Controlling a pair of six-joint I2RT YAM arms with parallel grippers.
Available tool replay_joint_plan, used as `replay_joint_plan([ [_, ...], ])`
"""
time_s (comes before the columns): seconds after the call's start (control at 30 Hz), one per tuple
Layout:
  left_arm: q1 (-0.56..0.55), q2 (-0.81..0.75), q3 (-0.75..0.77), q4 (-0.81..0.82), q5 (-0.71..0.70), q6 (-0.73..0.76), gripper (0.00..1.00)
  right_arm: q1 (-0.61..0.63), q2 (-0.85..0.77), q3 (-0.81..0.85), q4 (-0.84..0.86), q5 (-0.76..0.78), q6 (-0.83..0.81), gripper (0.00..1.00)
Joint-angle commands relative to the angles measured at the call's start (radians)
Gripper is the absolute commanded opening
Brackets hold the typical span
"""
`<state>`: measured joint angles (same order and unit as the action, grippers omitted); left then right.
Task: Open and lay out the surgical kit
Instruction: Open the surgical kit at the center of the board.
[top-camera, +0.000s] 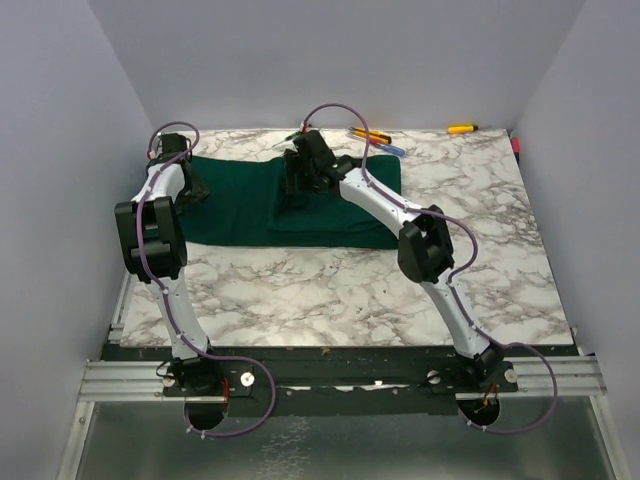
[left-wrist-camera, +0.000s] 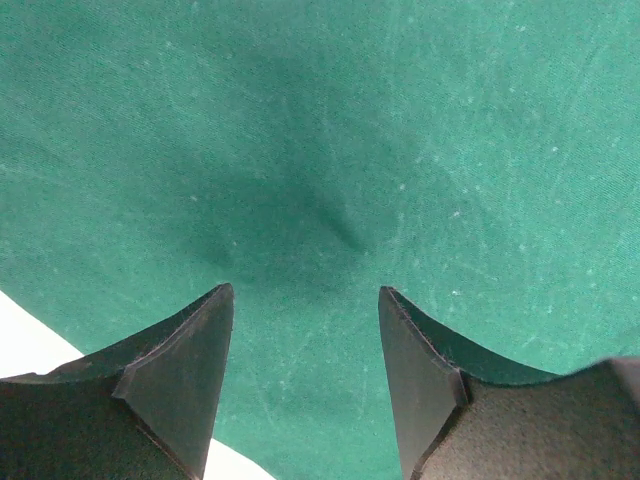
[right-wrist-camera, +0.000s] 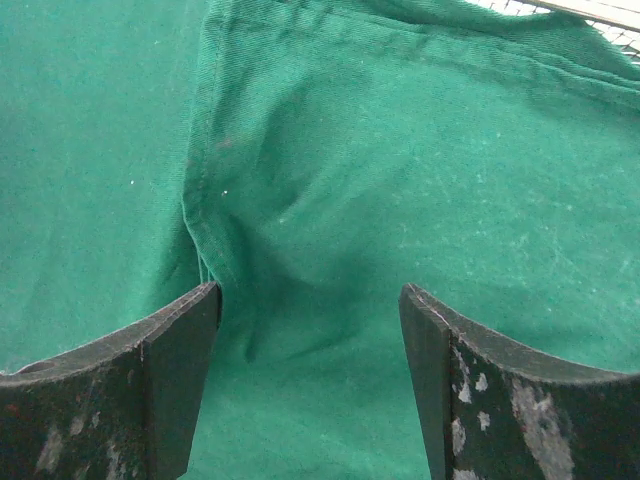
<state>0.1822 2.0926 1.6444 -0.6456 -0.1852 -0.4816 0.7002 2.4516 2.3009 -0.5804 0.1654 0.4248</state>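
The surgical kit (top-camera: 330, 215) lies at the back middle of the marble table, wrapped in dark green cloth; one flap is spread flat to the left. My left gripper (top-camera: 186, 186) stands open low over that flap (left-wrist-camera: 330, 140), near its left edge, with only flat cloth between its fingers (left-wrist-camera: 190, 370). My right gripper (top-camera: 298, 188) is open over the raised folded bundle, straddling a hemmed cloth edge (right-wrist-camera: 200, 200). A sliver of the wire-mesh tray (right-wrist-camera: 600, 12) peeks out at the top right of the right wrist view. The instruments and packets are hidden under the cloth.
Orange and blue tools (top-camera: 376, 138) lie just behind the kit, and a yellow one (top-camera: 462, 128) sits at the back right wall. White table (left-wrist-camera: 25, 345) shows beside the cloth's edge. Grey walls close in on both sides.
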Motion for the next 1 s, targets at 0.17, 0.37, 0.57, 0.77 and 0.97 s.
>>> replay_joint_plan([
  [0.17, 0.005, -0.03, -0.018, 0.041, 0.025, -0.02, 0.61, 0.008, 0.013, -0.003, 0.14, -0.092, 0.006, 0.77],
  [0.37, 0.008, -0.024, -0.019, 0.043, 0.017, -0.025, 0.61, 0.017, 0.033, -0.01, 0.142, -0.098, 0.004, 0.75],
  [0.57, 0.009, -0.021, -0.028, 0.042, 0.007, -0.029, 0.6, 0.029, 0.058, -0.021, 0.126, -0.106, -0.013, 0.6],
  [0.77, 0.012, -0.016, -0.033, 0.043, 0.006, -0.031, 0.6, 0.045, 0.07, -0.024, 0.125, -0.115, -0.029, 0.57],
  [0.97, 0.014, -0.014, -0.035, 0.043, 0.009, -0.031, 0.59, 0.048, 0.084, -0.003, 0.081, -0.101, -0.022, 0.35],
])
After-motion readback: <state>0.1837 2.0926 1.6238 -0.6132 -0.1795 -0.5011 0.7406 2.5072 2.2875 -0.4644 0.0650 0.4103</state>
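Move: Just left of the right hand, about 5 cm over, 2 cm nearer the base and 3 cm below, lies the raised fold edge of the surgical kit's green cloth. The dark green pen lies some 14 cm ahead of that hand and 2 cm left, the orange-handled tool 14 cm ahead and 16 cm right, and the blue screwdriver 11 cm ahead and 20 cm right. From the left hand, the fold edge is roughly 21 cm to the right, about level fore and aft, and 1 cm below. Sliding left by about 5 cm, the right hand first lifts a little, then sinks some 3 cm and eases back over the cloth to bring its fingers astride the raised fold edge, turning slightly counter-clockwise. The fingers, well open at first, narrow to under half open around the fold. ##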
